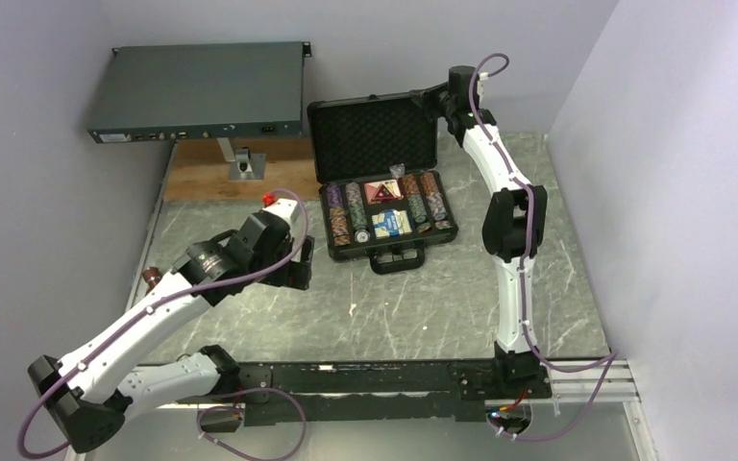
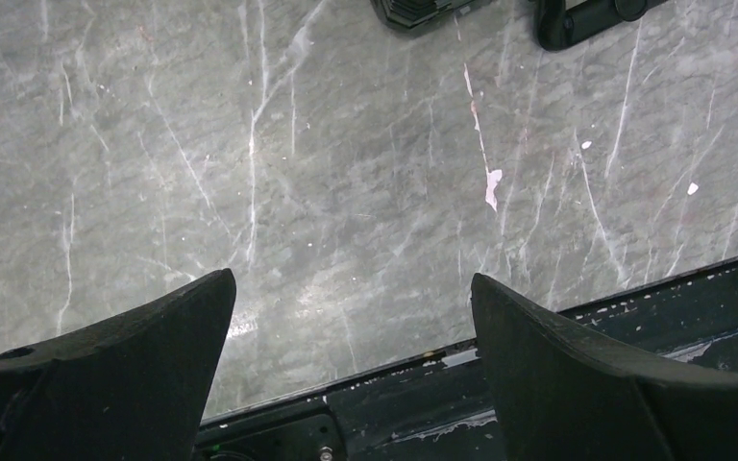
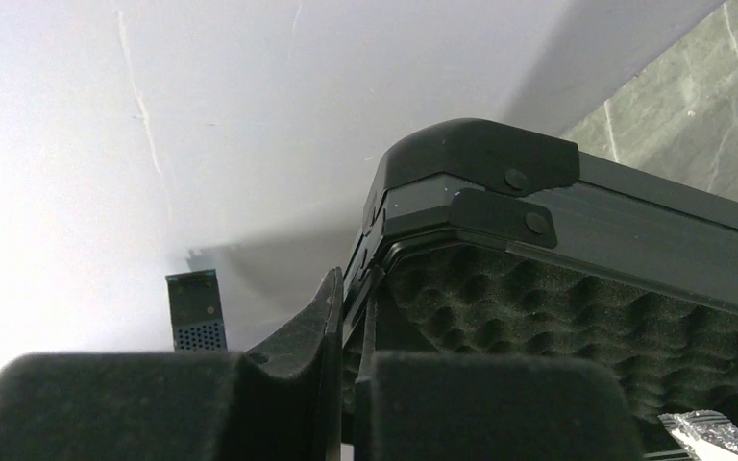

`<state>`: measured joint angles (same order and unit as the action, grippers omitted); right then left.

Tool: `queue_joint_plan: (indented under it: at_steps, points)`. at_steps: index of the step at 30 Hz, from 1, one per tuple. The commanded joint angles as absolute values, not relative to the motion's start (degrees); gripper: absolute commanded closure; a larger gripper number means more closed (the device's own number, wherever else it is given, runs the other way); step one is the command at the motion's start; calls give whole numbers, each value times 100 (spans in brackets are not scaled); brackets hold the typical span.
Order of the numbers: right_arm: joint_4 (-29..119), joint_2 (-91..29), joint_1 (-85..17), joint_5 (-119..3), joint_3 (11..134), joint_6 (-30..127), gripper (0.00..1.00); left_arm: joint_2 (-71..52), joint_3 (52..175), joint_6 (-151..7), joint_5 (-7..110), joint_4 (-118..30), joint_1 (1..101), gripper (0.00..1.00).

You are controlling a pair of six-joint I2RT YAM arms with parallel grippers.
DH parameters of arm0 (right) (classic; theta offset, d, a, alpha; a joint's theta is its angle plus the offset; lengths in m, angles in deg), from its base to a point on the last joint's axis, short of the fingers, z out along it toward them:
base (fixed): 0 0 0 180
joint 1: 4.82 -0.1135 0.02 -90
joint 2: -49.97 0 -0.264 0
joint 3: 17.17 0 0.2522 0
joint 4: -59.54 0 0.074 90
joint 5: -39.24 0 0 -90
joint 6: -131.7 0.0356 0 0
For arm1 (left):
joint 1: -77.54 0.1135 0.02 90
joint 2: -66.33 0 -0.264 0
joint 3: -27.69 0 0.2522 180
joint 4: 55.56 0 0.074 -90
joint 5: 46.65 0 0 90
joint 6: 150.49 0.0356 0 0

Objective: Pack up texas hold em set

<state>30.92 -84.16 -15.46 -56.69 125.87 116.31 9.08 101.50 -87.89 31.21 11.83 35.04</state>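
Observation:
The texas hold em set is a black briefcase (image 1: 375, 144) lying open at the back middle of the table, its foam-lined lid (image 3: 557, 307) standing upright. Its tray holds striped chip rows (image 1: 356, 213), a red triangle (image 1: 382, 191) and card decks (image 1: 391, 223); the handle (image 1: 397, 257) faces the near side. My right gripper (image 1: 439, 96) is at the lid's top right corner. In the right wrist view the right gripper (image 3: 351, 327) is shut on the lid's top edge. My left gripper (image 1: 298, 264) hangs open over bare table left of the case, and the left gripper (image 2: 351, 279) holds nothing.
A large flat grey electronics box (image 1: 202, 91) stands raised on a stand at the back left, over a wooden board (image 1: 211, 168). Walls close in behind and on both sides. A black rail (image 1: 384, 379) runs along the table's near edge. A crumpled clear wrapper (image 3: 706, 432) lies in the case.

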Motion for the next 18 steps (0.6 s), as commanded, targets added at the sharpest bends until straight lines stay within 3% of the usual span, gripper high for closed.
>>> queue_joint_plan:
  at_steps: [1, 9, 18]
  points:
    - [3401, -8118, -1570, -5682, 12750, 11264, 100, 1251, 9981, -9056, 2939, 1286, 3532, 0]
    - [3545, -6772, -1627, -5785, 11285, 11127, 100, 1699, 9692, -9010, 3006, 1264, 3528, 0]
    - [3961, -4521, -1884, -5650, 8204, 11137, 100, 2156, 9344, -8816, 3317, 1154, 3531, 0]
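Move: The right hand already pinches the open lid's far right corner; the case's tray, onto which the lid will close, is centred some 20 cm back, 10 cm left and 20 cm below. The red card box lies about 14 cm back and 11 cm left, the small clear bag 10 cm back and 7 cm left, both some 20 cm below. From the left hand the tray is about 26 cm ahead, 22 cm right and 15 cm down. Keeping its pinch on the lid's corner, the right hand pulls back about 11 cm, swinging it towards the tray. ##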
